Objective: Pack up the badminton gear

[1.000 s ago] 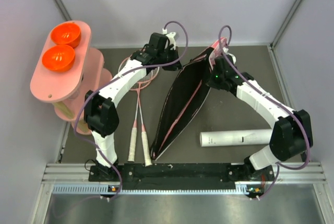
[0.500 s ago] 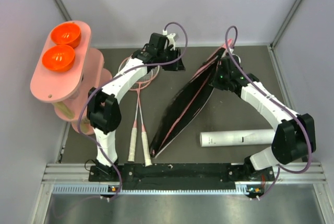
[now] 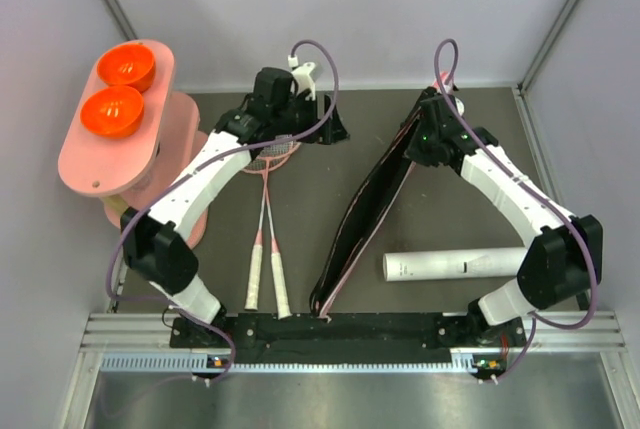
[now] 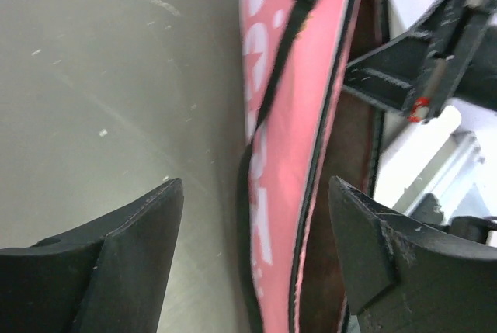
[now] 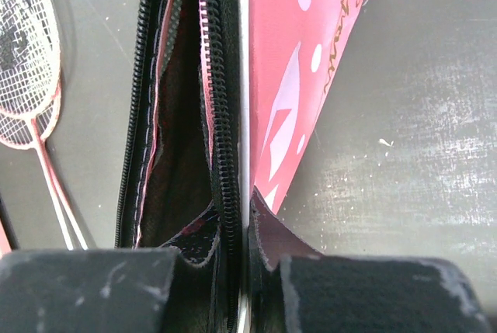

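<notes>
The pink racket bag [image 3: 365,214] hangs unzipped, edge-on, slanting from the back right down to the front middle. My right gripper [image 3: 425,137] is shut on the zipper edge at its upper end; the right wrist view shows the gripper [image 5: 248,249] pinching that edge, the bag's pink outside [image 5: 303,53] to the right. My left gripper [image 3: 333,131] is open and empty, left of the bag; in its wrist view the jaws [image 4: 255,185] stand wide with the bag [image 4: 283,154] beyond them. Two pink rackets [image 3: 266,209] lie side by side, front left. The white tube [image 3: 455,265] lies front right. No shuttlecocks show.
A pink oval stand [image 3: 100,164] with two orange bowls [image 3: 112,109] stands at the left wall. Grey walls close the table at the back and both sides. The rackets' heads [image 5: 27,61] show left of the bag in the right wrist view.
The bag has swung right and narrowed, its lower end moving toward the front middle, away from the left gripper. The left arm's elbow has swung left; the right gripper moved slightly right.
</notes>
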You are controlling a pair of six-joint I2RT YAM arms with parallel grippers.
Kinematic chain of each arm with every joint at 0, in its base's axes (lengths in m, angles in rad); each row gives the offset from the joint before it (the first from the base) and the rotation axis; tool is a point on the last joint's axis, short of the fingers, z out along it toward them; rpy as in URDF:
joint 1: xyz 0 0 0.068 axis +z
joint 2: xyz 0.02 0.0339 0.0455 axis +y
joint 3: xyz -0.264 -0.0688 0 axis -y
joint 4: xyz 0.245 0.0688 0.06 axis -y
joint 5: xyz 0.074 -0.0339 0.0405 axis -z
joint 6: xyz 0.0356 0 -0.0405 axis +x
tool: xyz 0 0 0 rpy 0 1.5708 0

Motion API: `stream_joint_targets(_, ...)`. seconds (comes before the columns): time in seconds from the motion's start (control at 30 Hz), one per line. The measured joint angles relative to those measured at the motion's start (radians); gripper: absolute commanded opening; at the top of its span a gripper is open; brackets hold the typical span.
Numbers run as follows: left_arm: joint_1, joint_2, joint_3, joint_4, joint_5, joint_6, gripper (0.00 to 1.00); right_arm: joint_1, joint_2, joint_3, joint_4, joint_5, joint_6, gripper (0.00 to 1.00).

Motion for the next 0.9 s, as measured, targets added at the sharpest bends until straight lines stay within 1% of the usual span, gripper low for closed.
stream_joint_targets(0.1,-0.003,-0.081,-0.079,-0.019,-0.101,0.013,0.75,0.004,0.002,0.006,-0.014,0.024,-0.004,0.00)
stream_joint_targets(0.13,-0.003,-0.105,-0.114,-0.023,-0.156,0.016,0.74,0.004,0.003,0.006,-0.018,0.032,-0.008,0.00)
stream_joint_targets(0.17,-0.003,-0.120,-0.147,-0.038,-0.216,0.016,0.68,0.004,0.004,0.007,-0.023,0.039,-0.010,0.00)
stream_joint_targets(0.23,-0.003,-0.128,-0.206,-0.061,-0.338,0.008,0.66,0.004,0.009,0.018,-0.033,0.045,-0.016,0.00)
stream_joint_targets(0.33,-0.002,-0.108,-0.275,-0.116,-0.496,-0.015,0.66,0.004,0.014,0.032,-0.035,0.047,-0.028,0.00)
stream_joint_targets(0.4,-0.001,-0.090,-0.318,-0.151,-0.575,-0.035,0.67,0.004,0.014,0.038,-0.035,0.046,-0.038,0.00)
stream_joint_targets(0.47,0.001,-0.089,-0.375,-0.162,-0.621,-0.057,0.67,0.005,0.014,0.039,-0.035,0.045,-0.048,0.00)
stream_joint_targets(0.53,0.002,-0.106,-0.455,-0.144,-0.636,-0.079,0.60,0.006,0.017,0.039,-0.035,0.039,-0.058,0.00)
stream_joint_targets(0.6,0.003,-0.140,-0.546,-0.149,-0.651,-0.106,0.58,0.007,0.021,0.039,-0.032,0.031,-0.065,0.00)
stream_joint_targets(0.63,0.003,-0.164,-0.590,-0.151,-0.658,-0.116,0.55,0.008,0.022,0.039,-0.029,0.027,-0.070,0.00)
stream_joint_targets(0.7,0.003,-0.219,-0.659,-0.169,-0.683,-0.135,0.54,0.008,0.024,0.039,-0.027,0.021,-0.079,0.00)
stream_joint_targets(0.8,0.004,-0.282,-0.719,-0.185,-0.724,-0.158,0.54,0.008,0.024,0.039,-0.018,0.013,-0.090,0.00)
stream_joint_targets(0.9,0.005,-0.280,-0.738,-0.190,-0.753,-0.173,0.53,0.008,0.024,0.038,-0.008,0.006,-0.097,0.00)
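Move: The tops of the two racket handles, where they meet the shafts, lie about 13 cm back from the left hand, 19 cm to its left and some 27 cm below. The racket heads are roughly 20 cm ahead of that hand and 20 cm to its left, equally low; the open bag's middle is about 5 cm back, 13 cm to its right and 18 cm below. From the right hand the handle tops lie about 12 cm back, 41 cm left and 17 cm below. Down and to the left, about 20 cm each way, the left hand swings away from the bag and then draws some 11 cm back, slowing over the tops of the racket handles. Its wrist turns nearly 60 degrees, bringing the fingers from slanting right to mostly downward, and they close partway on nothing. The right hand stays, still pinching the bag's edge. ##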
